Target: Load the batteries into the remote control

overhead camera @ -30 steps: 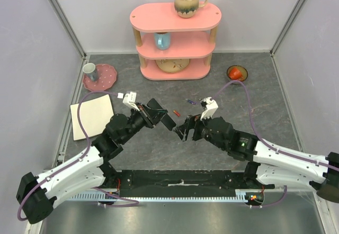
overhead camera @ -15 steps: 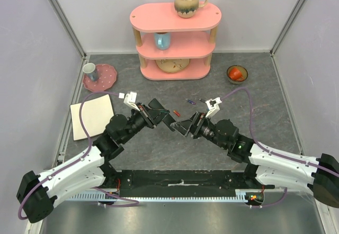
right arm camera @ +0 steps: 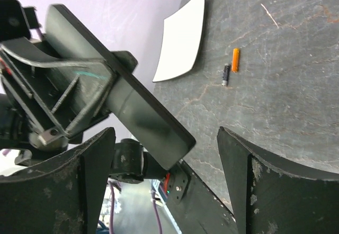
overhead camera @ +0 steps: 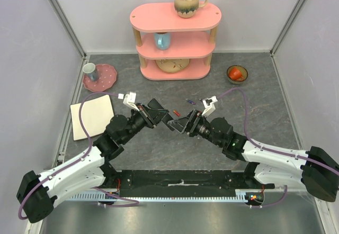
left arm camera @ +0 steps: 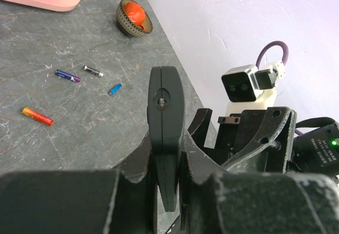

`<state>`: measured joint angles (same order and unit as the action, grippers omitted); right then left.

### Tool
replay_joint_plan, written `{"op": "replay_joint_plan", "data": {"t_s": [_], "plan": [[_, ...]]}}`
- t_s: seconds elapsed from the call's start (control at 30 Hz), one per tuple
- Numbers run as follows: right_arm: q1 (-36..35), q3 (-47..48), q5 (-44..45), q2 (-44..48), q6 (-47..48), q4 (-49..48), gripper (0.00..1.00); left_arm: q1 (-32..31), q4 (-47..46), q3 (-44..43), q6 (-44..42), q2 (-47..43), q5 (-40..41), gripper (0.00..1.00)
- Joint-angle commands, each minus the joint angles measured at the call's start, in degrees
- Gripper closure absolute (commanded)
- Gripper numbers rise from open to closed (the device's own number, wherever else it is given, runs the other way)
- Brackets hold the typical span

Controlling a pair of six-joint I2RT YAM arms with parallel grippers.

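Note:
My left gripper [left arm camera: 168, 191] is shut on the remote control [left arm camera: 165, 123], a slim black bar seen edge-on and held off the table. In the top view the remote control [overhead camera: 175, 123] sits between both arms. My right gripper [right arm camera: 167, 138] is open, its fingers [right arm camera: 69, 191] standing either side of the remote control's [right arm camera: 132, 107] free end without touching it. Several batteries lie loose on the table: red-orange [left arm camera: 37, 116], purple [left arm camera: 68, 75], dark grey [left arm camera: 92, 71] and blue [left arm camera: 114, 89]. The red-orange battery [overhead camera: 176, 111] lies just behind the grippers.
A pink shelf [overhead camera: 175, 38] with a mug [overhead camera: 188, 2] stands at the back. A pink plate holding a cup [overhead camera: 99, 76] and a white sheet [overhead camera: 92, 116] are at the left. A bowl [overhead camera: 237, 73] with a red object is at the back right.
My right gripper has moved left and forward until its open jaws flank the remote's end, and they have narrowed slightly. The left arm and remote have stayed put.

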<state>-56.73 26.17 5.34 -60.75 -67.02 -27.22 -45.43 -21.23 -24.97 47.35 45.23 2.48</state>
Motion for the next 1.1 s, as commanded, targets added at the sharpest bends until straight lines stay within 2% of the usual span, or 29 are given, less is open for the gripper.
{"op": "replay_joint_plan", "data": {"t_s": [0.0, 0.3, 0.57, 0.7, 0.9, 1.07], "plan": [[0.83, 0.28, 0.81, 0.11, -2.58, -6.79, 0.16, 0.17, -3.64, 0.62, 0.2, -0.67, 1.39, 0.98], [1.1, 0.72, -0.95, -3.32, -4.34, -9.34, 0.26, 0.17, -4.52, 1.24, 0.37, -1.02, 1.47, 0.98], [1.18, 0.28, -1.56, -4.02, -4.87, -9.08, 0.25, 0.17, -4.78, 1.24, 0.02, -1.55, 2.09, 0.98], [1.18, 0.37, -1.57, -4.11, -4.96, -8.9, 0.27, 0.17, -5.13, 1.24, 0.11, -1.29, 1.83, 0.98], [1.18, 0.55, -1.92, -4.64, -5.05, -8.81, 0.44, 0.17, -5.4, 1.5, 0.46, -1.73, 1.74, 0.98], [1.1, 0.37, -2.18, -5.08, -5.22, -9.08, 0.49, 0.17, -5.4, 1.15, 0.28, -1.81, 1.91, 0.98]]}}
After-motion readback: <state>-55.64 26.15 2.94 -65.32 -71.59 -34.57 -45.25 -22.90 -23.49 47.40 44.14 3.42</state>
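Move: Just off the right hand's open jaws, about 2 cm to its left and 1 cm ahead at the same height, is the remote's free end. The left gripper holding the remote is some 8 cm left of the right hand, 5 cm farther out and 3 cm higher. Down on the table, roughly 19 cm below the right hand, the red battery lies 11 cm ahead and 2 cm left, the purple battery 17 cm ahead and 5 cm right. From the left hand the free end is about 6 cm right, 4 cm back and 3 cm lower. Straddling the remote's free end, the right hand first lifts about 1.5 cm with a slight push forward, then sinks most of that again while edging 1 cm left, farther over the end. Its fingers close from nearly wide to about half and come to pinch the remote by its long edges, the squeeze rising at the last. The left hand stays put and keeps its grip. ##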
